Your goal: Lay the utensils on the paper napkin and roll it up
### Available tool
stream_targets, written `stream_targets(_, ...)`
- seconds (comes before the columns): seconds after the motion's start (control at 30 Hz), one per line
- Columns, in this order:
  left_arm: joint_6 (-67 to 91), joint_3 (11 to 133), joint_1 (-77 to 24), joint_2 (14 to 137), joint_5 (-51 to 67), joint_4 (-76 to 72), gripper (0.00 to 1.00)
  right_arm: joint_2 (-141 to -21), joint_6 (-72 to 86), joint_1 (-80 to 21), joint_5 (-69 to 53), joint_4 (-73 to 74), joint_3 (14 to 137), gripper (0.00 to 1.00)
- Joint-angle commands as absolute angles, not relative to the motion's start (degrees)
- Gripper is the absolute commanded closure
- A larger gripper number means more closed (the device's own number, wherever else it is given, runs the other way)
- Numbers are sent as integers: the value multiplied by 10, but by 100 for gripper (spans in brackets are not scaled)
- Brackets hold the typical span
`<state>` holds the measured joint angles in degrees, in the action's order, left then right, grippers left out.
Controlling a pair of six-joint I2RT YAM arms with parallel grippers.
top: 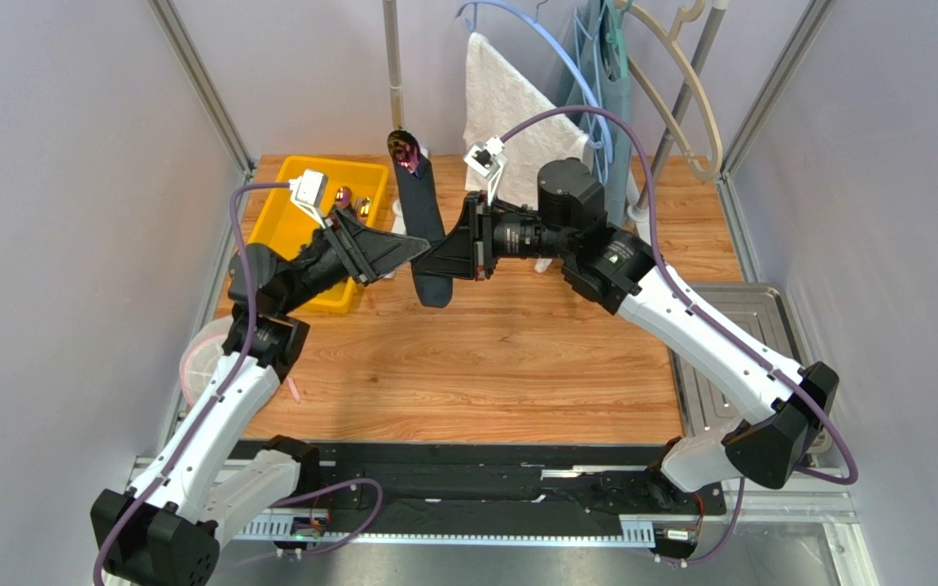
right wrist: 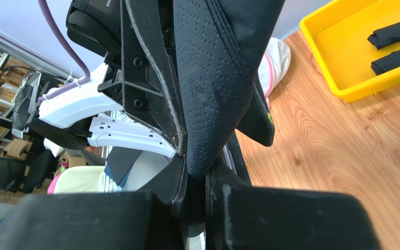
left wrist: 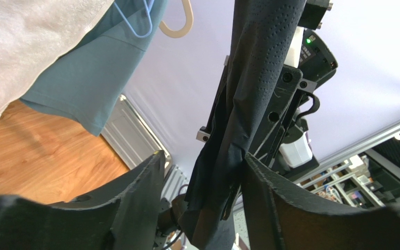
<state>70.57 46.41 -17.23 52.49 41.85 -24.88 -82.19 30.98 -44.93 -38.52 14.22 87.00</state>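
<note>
The paper napkin (top: pixel 423 232) is a long black roll held up in the air over the back of the table. One utensil's shiny purple head (top: pixel 404 151) sticks out of its top end. My right gripper (top: pixel 447 259) is shut on the roll's lower part; in the right wrist view the napkin (right wrist: pixel 217 78) is pinched between the fingers of that gripper (right wrist: pixel 205 179). My left gripper (top: pixel 419 248) is open on the other side. In the left wrist view the roll (left wrist: pixel 249 94) hangs between its spread fingers (left wrist: pixel 139 192), close to the right one.
A yellow bin (top: pixel 278 226) at the back left holds two black rolls (right wrist: pixel 395 32). A white towel (top: pixel 505 98), a grey-blue garment (left wrist: pixel 87 78) and hangers hang at the back. A metal tray (top: pixel 749 324) lies right. A white and pink object (top: pixel 199 366) sits at the left edge.
</note>
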Motion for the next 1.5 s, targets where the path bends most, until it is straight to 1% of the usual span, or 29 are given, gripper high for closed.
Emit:
stream_targets(0.0, 715, 479, -176, 535, 405, -278, 43, -815, 337, -454, -386, 67, 873, 100)
stream_targets(0.03, 719, 482, -177, 537, 403, -282, 47, -816, 337, -455, -385, 67, 872, 100)
stream_targets(0.1, 721, 488, -181, 542, 403, -287, 50, -820, 339, -456, -386, 65, 874, 100)
stream_targets(0.2, 725, 493, -184, 548, 403, -293, 59, -824, 342, -460, -385, 62, 875, 100)
stream_targets(0.27, 729, 495, -185, 553, 403, -301, 67, -826, 342, -461, -383, 58, 875, 100)
stream_targets(0.3, 729, 496, -185, 554, 404, -308, 73, -827, 345, -461, -384, 56, 875, 100)
stream_targets(0.33, 729, 497, -185, 555, 405, -308, 91, -829, 345, -461, -385, 55, 877, 100)
stream_targets(0.37, 729, 497, -185, 555, 404, -308, 100, -831, 346, -461, -385, 55, 877, 100)
stream_targets(0.5, 720, 495, -178, 553, 404, -288, 100, -834, 338, -461, -388, 68, 882, 100)
stream_targets(0.53, 714, 492, -173, 553, 410, -284, 100, -835, 334, -460, -387, 77, 889, 97)
stream_targets(0.57, 707, 490, -158, 553, 417, -278, 100, -837, 324, -461, -385, 96, 890, 85)
stream_targets(0.63, 687, 483, -138, 551, 444, -265, 100, -835, 314, -456, -383, 112, 892, 68)
stream_targets(0.67, 679, 480, -118, 548, 454, -261, 100, -833, 304, -454, -382, 129, 892, 51)
stream_targets(0.7, 651, 478, -109, 547, 476, -231, 100, -832, 299, -446, -377, 139, 891, 42)
stream_targets(0.73, 632, 479, -100, 543, 487, -212, 100, -832, 295, -442, -374, 149, 893, 29)
stream_targets(0.8, 572, 486, -75, 533, 512, -145, 100, -831, 275, -429, -367, 178, 893, 18)
stream_targets(0.83, 543, 492, -59, 530, 518, -116, 100, -829, 269, -424, -363, 187, 894, 14)
stream_targets(0.93, 466, 504, -16, 525, 550, -41, 100, -824, 254, -404, -361, 208, 887, 6)
stream_targets(1.0, 418, 513, 13, 533, 578, 0, 100, -821, 237, -392, -359, 225, 886, 5)
stream_targets(1.03, 398, 518, 43, 538, 591, 23, 100, -821, 232, -389, -360, 231, 885, 4)
stream_targets(1.17, 295, 541, 119, 580, 666, 67, 100, -816, 206, -374, -359, 256, 879, 3)
stream_targets(1.23, 190, 575, 154, 632, 694, 137, 100, -812, 195, -371, -359, 261, 871, 3)
stream_targets(1.27, 147, 617, 163, 653, 706, 216, 100, -811, 193, -368, -359, 261, 868, 3)
stream_targets(1.3, 41, 642, 171, 673, 716, 268, 100, -809, 192, -367, -359, 263, 866, 3)
stream_targets(1.37, -68, 697, 189, 725, 717, 361, 100, -807, 187, -366, -360, 264, 860, 3)
stream_targets(1.47, -165, 752, 203, 788, 687, 435, 100, -807, 185, -365, -360, 264, 853, 3)
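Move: The rolled napkin bundle, still pinched by my right hand, stands between my left hand's open fingers, its middle only about 1 cm ahead of and 1 cm right of the left hand point. From my right hand its middle is about 1 cm ahead, at the same height. The yellow tray lies some 22 cm ahead, 23 cm left and 33 cm below my left hand. The two finished rolls inside it lie about 20 cm left and equally far ahead; the white stand foot, some 24 cm ahead and 7 cm left. I close my left fingers on the bundle while my right hand keeps its grip. Then I open the right fingers wide and draw that hand about 5 cm each down, forward and right, clear of the roll. With the left I carry the bundle some 15 cm left, 11 cm down and 9 cm forward towards the yellow tray, fingers tipping down about 30 degrees. ##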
